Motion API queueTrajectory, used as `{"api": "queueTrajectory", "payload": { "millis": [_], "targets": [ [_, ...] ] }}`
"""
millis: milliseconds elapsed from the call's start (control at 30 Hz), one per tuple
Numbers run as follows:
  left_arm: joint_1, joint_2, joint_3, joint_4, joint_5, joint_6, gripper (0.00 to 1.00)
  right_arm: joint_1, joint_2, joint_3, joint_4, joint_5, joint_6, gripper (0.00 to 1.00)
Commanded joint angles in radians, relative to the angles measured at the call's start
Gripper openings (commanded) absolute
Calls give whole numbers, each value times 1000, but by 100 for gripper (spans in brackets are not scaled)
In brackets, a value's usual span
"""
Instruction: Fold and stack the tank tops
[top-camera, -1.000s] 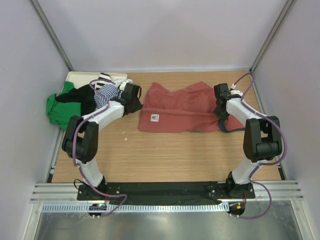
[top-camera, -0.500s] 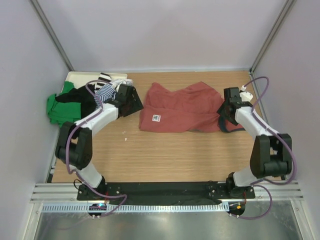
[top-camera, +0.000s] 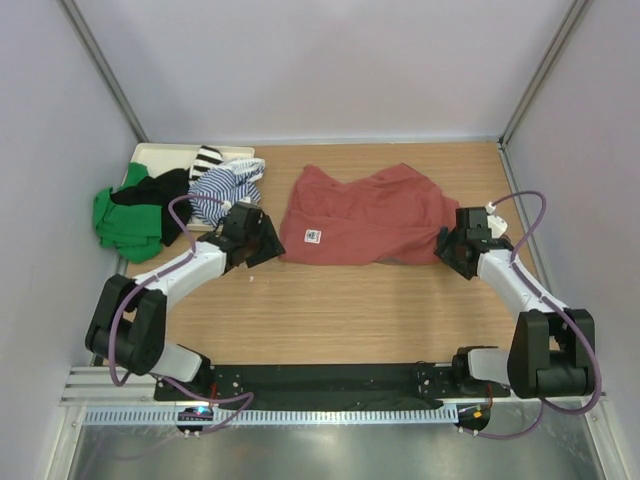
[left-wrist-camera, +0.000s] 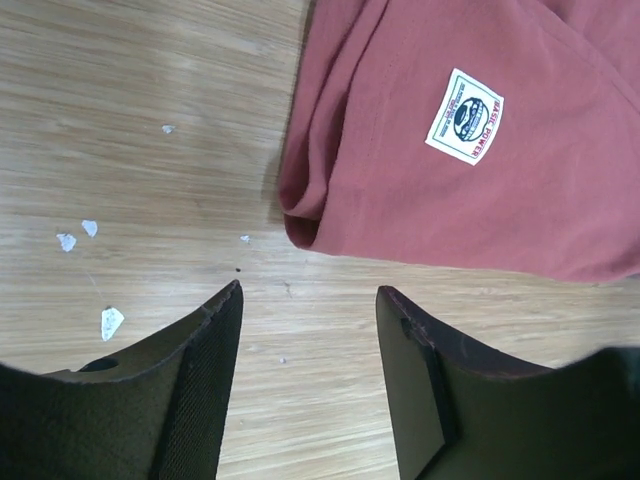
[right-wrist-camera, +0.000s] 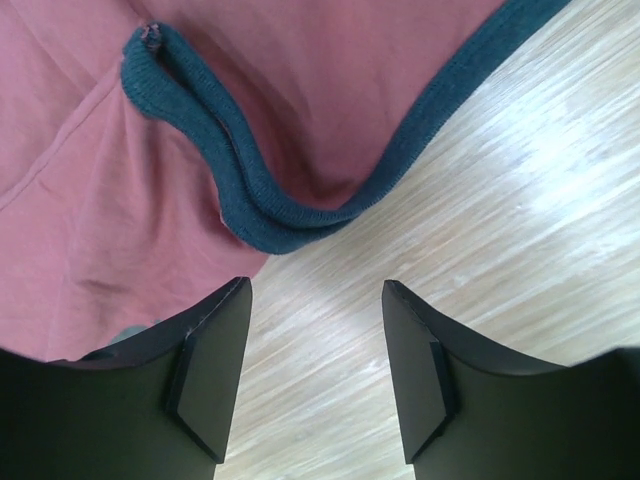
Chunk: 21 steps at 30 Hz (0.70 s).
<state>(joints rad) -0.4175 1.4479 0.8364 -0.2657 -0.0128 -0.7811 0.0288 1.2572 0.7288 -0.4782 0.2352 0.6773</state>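
Observation:
A brick-red tank top (top-camera: 365, 215) lies folded and somewhat rumpled across the back middle of the table, its white logo label (top-camera: 313, 236) facing up. My left gripper (top-camera: 268, 242) stands open just off its near-left corner, over bare wood. The left wrist view shows the top (left-wrist-camera: 480, 170) and label (left-wrist-camera: 464, 116) beyond the empty left gripper (left-wrist-camera: 308, 290). My right gripper (top-camera: 450, 246) is open at the top's right end, empty. In the right wrist view the dark teal trim (right-wrist-camera: 230, 190) curls just ahead of the right gripper (right-wrist-camera: 315, 285). A navy-and-white striped top (top-camera: 225, 185) lies on the pile at left.
The pile at back left also holds green cloth (top-camera: 120, 215) and black cloth (top-camera: 155, 190), partly on a white tray (top-camera: 165, 153). Small white scraps (left-wrist-camera: 110, 322) lie on the wood near the left gripper. Grey walls close in both sides and the back.
Both grippers have opened, let go of the red top's ends and drawn back toward the near edge. The top has settled flat on the table.

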Motion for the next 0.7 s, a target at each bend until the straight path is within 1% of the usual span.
{"api": "queueTrajectory", "payload": {
  "millis": [0, 67, 133, 267, 367, 500, 533, 567, 600, 667],
  "targets": [
    [-1, 11, -10, 89, 31, 3, 58, -36, 31, -17, 96, -71, 19, 61],
    [-1, 20, -19, 124, 31, 5, 63, -69, 56, -28, 136, -92, 13, 62],
    [-1, 48, -19, 146, 43, 5, 64, -87, 105, -25, 174, -125, 4, 62],
    [-1, 114, 1, 174, 57, 0, 63, -95, 180, 1, 210, -123, -4, 61],
    [-3, 160, 7, 192, 57, -1, 62, -102, 231, 30, 227, -117, -5, 58],
    [-1, 201, 16, 204, 48, -1, 60, -102, 258, 58, 237, -105, -10, 35],
    [-1, 209, 20, 206, 39, -1, 59, -102, 263, 64, 236, -99, -13, 33],
    [-3, 213, 20, 209, 39, -3, 59, -102, 263, 64, 239, -94, -15, 28],
    [-1, 226, 21, 212, 34, -4, 59, -102, 269, 66, 237, -88, -15, 20],
    [-1, 238, 27, 220, 22, -10, 58, -102, 274, 67, 243, -88, -22, 15]
  ]
}}
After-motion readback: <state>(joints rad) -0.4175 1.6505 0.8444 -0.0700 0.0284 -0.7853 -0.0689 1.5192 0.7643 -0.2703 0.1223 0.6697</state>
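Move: The right hand, open, hovers over the near right of the folded red tank top. Its teal hem corner lies about 4 cm ahead, 1 cm to the right and 5 cm below, with the white label some 30 cm to the left and 10 cm ahead. For the left hand, the near left corner lies about 4 cm ahead, 2 cm right and 5 cm down, with the label roughly 10 cm ahead, 9 cm right. The striped top is some 25 cm ahead, 10 cm left. The right fingers pinch the teal hem corner, closing from wide to nearly shut after the hand sinks about 4 cm and slides as far forward, with a slight wrist roll. Alongside, the left hand drops about 4 cm, easing forward and a little right so its still-open fingers come over the tank top's near left corner. ##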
